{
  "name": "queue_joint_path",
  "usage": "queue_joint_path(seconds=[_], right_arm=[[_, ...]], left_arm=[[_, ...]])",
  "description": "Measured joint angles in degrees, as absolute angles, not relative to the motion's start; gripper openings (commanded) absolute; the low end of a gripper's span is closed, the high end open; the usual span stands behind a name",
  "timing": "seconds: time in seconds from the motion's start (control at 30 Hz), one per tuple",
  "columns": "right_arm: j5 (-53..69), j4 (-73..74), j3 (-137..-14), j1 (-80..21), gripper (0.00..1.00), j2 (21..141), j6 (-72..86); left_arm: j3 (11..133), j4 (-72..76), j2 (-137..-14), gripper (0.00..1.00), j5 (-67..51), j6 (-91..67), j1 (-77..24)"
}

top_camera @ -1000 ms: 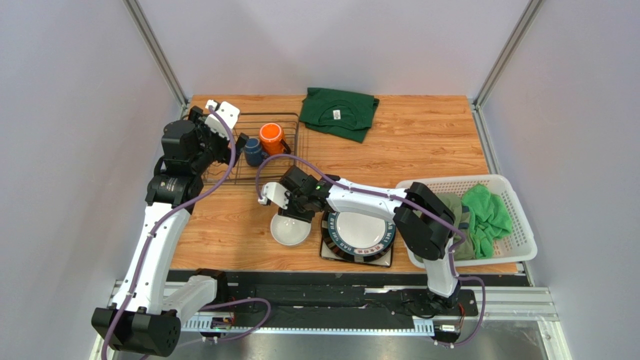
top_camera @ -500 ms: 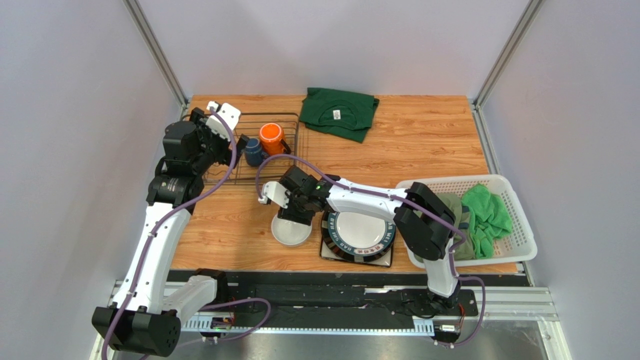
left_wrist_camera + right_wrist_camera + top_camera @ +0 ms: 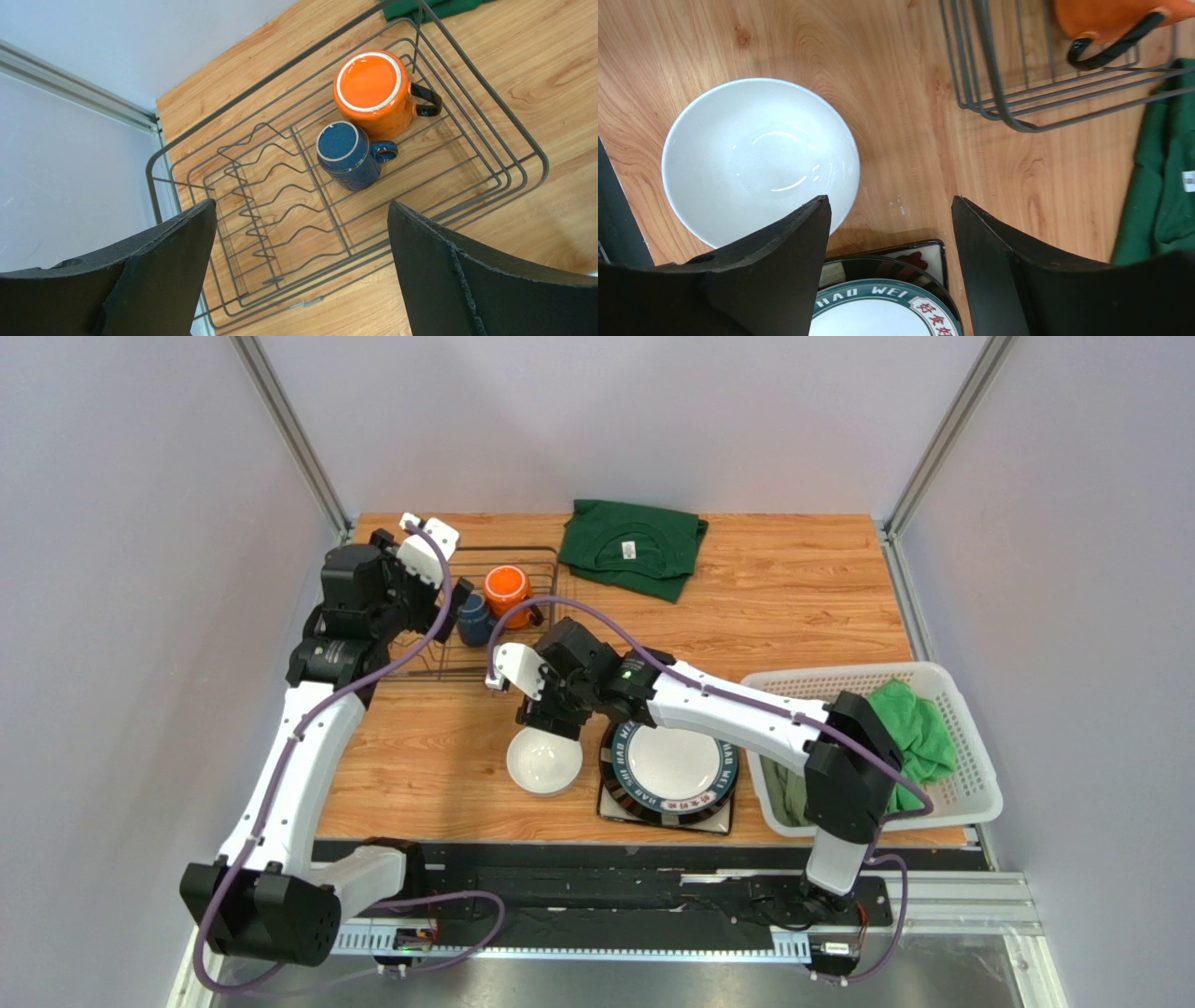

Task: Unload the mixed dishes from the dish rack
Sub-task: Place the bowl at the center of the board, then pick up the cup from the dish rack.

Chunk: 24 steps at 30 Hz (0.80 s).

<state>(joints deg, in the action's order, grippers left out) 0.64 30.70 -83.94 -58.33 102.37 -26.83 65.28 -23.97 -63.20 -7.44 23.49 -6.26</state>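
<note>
The dark wire dish rack [image 3: 438, 651] stands at the back left and holds the orange mug [image 3: 507, 594] and the dark blue mug [image 3: 473, 620], both upside down. My left gripper [image 3: 446, 597] hovers open and empty over the rack; in its wrist view the rack [image 3: 281, 210], orange mug [image 3: 372, 87] and blue mug [image 3: 346, 154] lie below the gripper [image 3: 302, 280]. The white bowl [image 3: 544, 760] sits on the table beside the round dark-rimmed plate [image 3: 673, 763], which lies on the square plate [image 3: 716, 823]. My right gripper [image 3: 547, 717] is open and empty just above the bowl [image 3: 756, 157] and round plate [image 3: 878, 308].
A folded dark green shirt [image 3: 631, 546] lies at the back centre. A white slatted laundry basket [image 3: 968, 805] with green cloths stands at the right front. The rack's corner [image 3: 997, 91] and the shirt's edge [image 3: 1165, 175] show in the right wrist view.
My right gripper has risen off the bowl; the bowl stays on the table. My left gripper stays over the rack.
</note>
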Motion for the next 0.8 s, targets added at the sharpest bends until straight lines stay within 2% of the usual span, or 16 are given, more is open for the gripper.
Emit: queue_joint_path(seconds=[0.13,0.3,0.8], right_arm=[[-1.13,29.89,-83.79,-58.33,0.86,99.13,-26.89],[-3.77,28.21,-82.76,-58.33,0.91,96.01,-26.89],[-9.56,23.27,-78.24,-55.22,0.93,93.14,-26.74]], left_arm=[[69.76,-26.04,-67.75,0.99,-7.27,23.22,-6.26],[76.62,-28.25,-74.83,0.99,-6.04,23.22,-6.22],[93.25,-38.48,-98.80,0.99,-7.60,22.59,-6.11]])
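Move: The blue mug, upside down in the dish rack, is about 10 cm ahead of the left hand, 2 cm to its right and 22 cm below; the orange mug stands some 5 cm beyond it and 6 cm farther right. The bowl, already set down, lies roughly 6 cm back from the right hand, 3 cm left and 11 cm below, with the plate stack about 20 cm to the bowl's right. The two mugs in the rack draw the left hand: it swings forward about 10 cm, then also sinks 8 cm towards them, fingers wide open and tipping some 20 degrees further down. Away from the released bowl, the empty right hand rises about 5 cm, then backs off forward and to its right, turning slightly clockwise while its fingers spread wider. ##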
